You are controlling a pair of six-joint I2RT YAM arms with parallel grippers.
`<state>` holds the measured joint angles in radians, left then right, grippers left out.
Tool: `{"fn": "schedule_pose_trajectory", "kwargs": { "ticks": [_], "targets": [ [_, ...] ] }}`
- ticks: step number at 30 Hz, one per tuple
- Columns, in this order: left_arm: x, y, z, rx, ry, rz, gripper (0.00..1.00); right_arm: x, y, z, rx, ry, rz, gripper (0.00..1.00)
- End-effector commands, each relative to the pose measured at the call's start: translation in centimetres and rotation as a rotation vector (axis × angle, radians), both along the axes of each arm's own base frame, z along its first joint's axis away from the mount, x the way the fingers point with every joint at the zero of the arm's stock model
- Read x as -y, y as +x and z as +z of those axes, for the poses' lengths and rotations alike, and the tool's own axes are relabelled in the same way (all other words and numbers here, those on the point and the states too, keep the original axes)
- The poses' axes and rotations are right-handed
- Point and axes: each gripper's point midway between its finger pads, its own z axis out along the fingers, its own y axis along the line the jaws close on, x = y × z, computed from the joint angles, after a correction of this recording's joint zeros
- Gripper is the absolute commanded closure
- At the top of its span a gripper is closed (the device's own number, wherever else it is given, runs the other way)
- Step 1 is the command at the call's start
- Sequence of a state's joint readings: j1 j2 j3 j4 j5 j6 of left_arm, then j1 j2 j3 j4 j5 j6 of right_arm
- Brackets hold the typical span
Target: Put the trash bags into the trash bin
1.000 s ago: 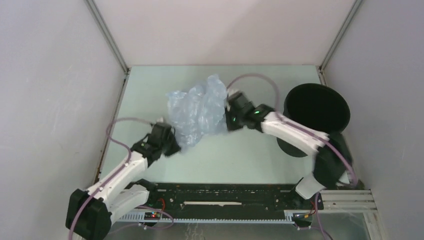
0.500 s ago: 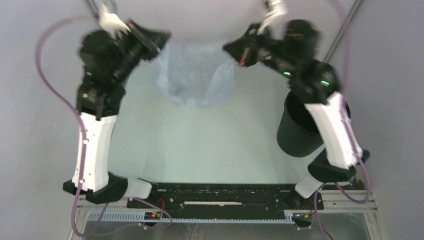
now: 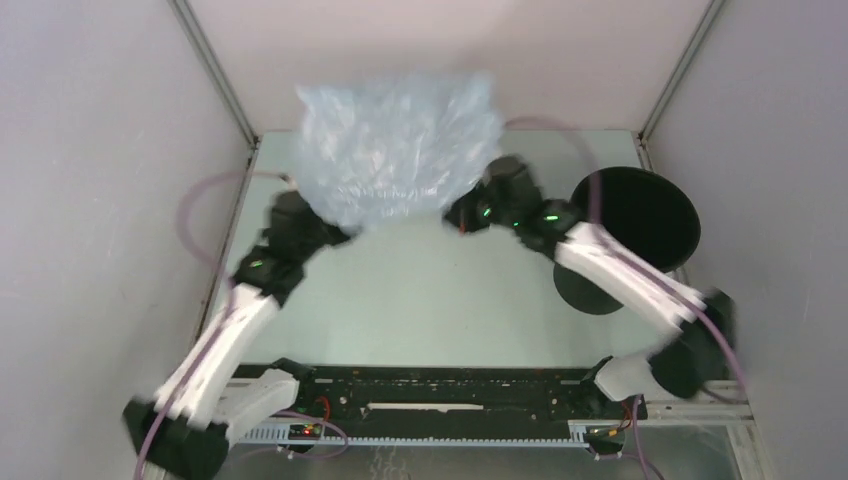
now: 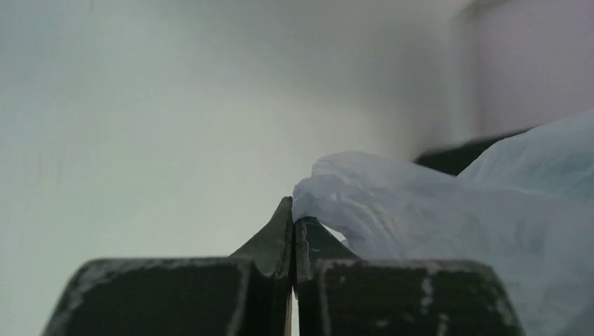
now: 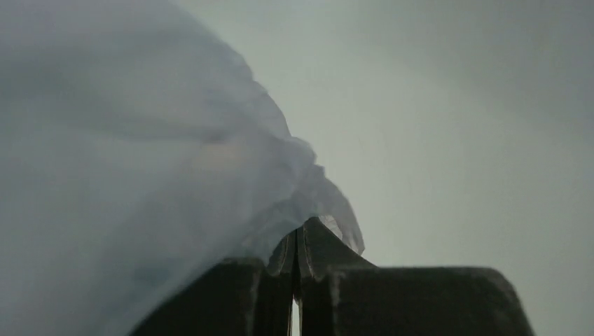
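Observation:
The trash bag [image 3: 395, 150] is a pale blue-grey filmy sheet, puffed up in the air over the back of the table between both arms. My left gripper [image 3: 338, 235] is shut on its lower left edge and my right gripper [image 3: 458, 218] on its lower right edge. In the left wrist view the shut gripper [image 4: 293, 220] pinches the bag [image 4: 420, 210], which spreads to the right. In the right wrist view the shut gripper [image 5: 300, 234] holds the film [image 5: 140, 175], which fills the left side. The black trash bin [image 3: 640, 225] stands upright at the right, behind the right arm and apart from the bag.
Metal frame posts [image 3: 215, 75] and pale walls close in the pale green table [image 3: 420, 300] at the back and sides. A black rail [image 3: 440, 385] runs along the near edge between the arm bases. Purple cables [image 3: 200, 200] loop off both arms.
Half a second ago both arms were raised high and wide with the bag hanging open below them. They have since swung down and inward, and the bag has ballooned upward above the grippers.

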<state>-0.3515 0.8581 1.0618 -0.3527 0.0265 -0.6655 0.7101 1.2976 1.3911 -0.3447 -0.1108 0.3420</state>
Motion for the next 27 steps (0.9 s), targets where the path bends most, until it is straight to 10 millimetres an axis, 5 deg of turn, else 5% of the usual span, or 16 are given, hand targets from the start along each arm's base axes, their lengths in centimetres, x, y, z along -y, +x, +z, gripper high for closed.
{"fn": "schedule_pose_trajectory", "kwargs": {
  "ticks": [1, 3, 5, 8, 10, 11, 13, 15, 16, 18, 20, 21, 23, 25, 27],
  "targets": [
    [1.8, -3.6, -15.2, -0.403, -0.01, -0.095, 1.0, 1.5, -6.7, -17.4, -0.518, -0.324, 0.078, 1.0],
    [1.4, -4.1, -14.0, -0.343, -0.061, -0.071, 1.0, 1.2, -7.4, -16.6, -0.511, -0.285, 0.09, 1.0],
    [1.0, -3.9, -11.7, -0.299, -0.077, -0.053, 1.0, 0.6, -6.4, -13.5, -0.462, -0.176, 0.086, 1.0],
    [1.3, -2.2, -4.5, -0.214, -0.117, -0.069, 1.0, 0.8, -3.3, -7.1, -0.39, -0.022, 0.052, 1.0],
    [2.0, -0.6, 2.7, -0.121, -0.14, -0.12, 1.0, 1.4, -0.8, -1.9, -0.333, 0.025, 0.023, 1.0],
    [2.3, -0.3, 7.9, -0.04, -0.149, -0.148, 1.0, 1.6, 0.1, 3.8, -0.242, 0.071, 0.025, 1.0],
    [2.6, -0.4, 17.6, 0.142, -0.156, -0.187, 1.0, 2.2, 0.3, 11.6, -0.109, 0.118, 0.023, 1.0],
    [1.8, -3.2, 26.8, 0.366, -0.174, -0.199, 1.0, 3.2, -1.3, 19.6, 0.065, 0.194, 0.022, 1.0],
    [1.0, -5.1, 30.3, 0.466, -0.18, -0.192, 1.0, 3.9, -2.8, 23.0, 0.161, 0.234, 0.024, 1.0],
    [0.0, -7.8, 33.2, 0.577, -0.176, -0.177, 1.0, 5.3, -5.8, 27.2, 0.327, 0.284, 0.01, 1.0],
    [-0.4, -8.0, 31.5, 0.572, -0.159, -0.163, 1.0, 5.5, -6.7, 26.6, 0.398, 0.291, -0.009, 1.0],
    [-0.2, -6.5, 28.1, 0.491, -0.147, -0.141, 1.0, 5.7, -6.8, 25.2, 0.402, 0.318, -0.025, 1.0],
    [0.1, -4.0, 19.4, 0.291, -0.132, -0.108, 1.0, 5.8, -5.3, 19.1, 0.296, 0.355, -0.079, 1.0],
    [1.1, -2.2, 8.0, 0.038, -0.112, -0.116, 1.0, 5.2, -3.6, 9.3, 0.086, 0.296, -0.099, 1.0],
    [1.9, -2.4, -4.3, -0.223, -0.086, -0.142, 1.0, 4.5, -3.4, -2.6, -0.206, 0.125, -0.093, 1.0]
  ]
}}
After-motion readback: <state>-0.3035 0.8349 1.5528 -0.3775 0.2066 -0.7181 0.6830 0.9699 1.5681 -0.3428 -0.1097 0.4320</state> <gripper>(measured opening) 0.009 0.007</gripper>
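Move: Both grippers already pinch the near edge of the trash bag. Its middle is about 8 cm to the left gripper's right and about 10 cm ahead, some 5 cm above it. From the right gripper, the bag's middle is likewise about 10 cm ahead and 5 cm up, but 8 cm to the left. The trash bin stands about 29 cm to the right gripper's right, some 3 cm nearer the base, its middle roughly 22 cm lower. Whip both grippers down together about 25 cm, tips dipping some 40 degrees, then fling them up past the start by about 50 cm, tips tilting up, and drop about 10 cm again. Finish some 9 cm closer to the base, the right gripper also 9 cm farther right, away from the left. Keep both fingers shut on the bag's edge. ##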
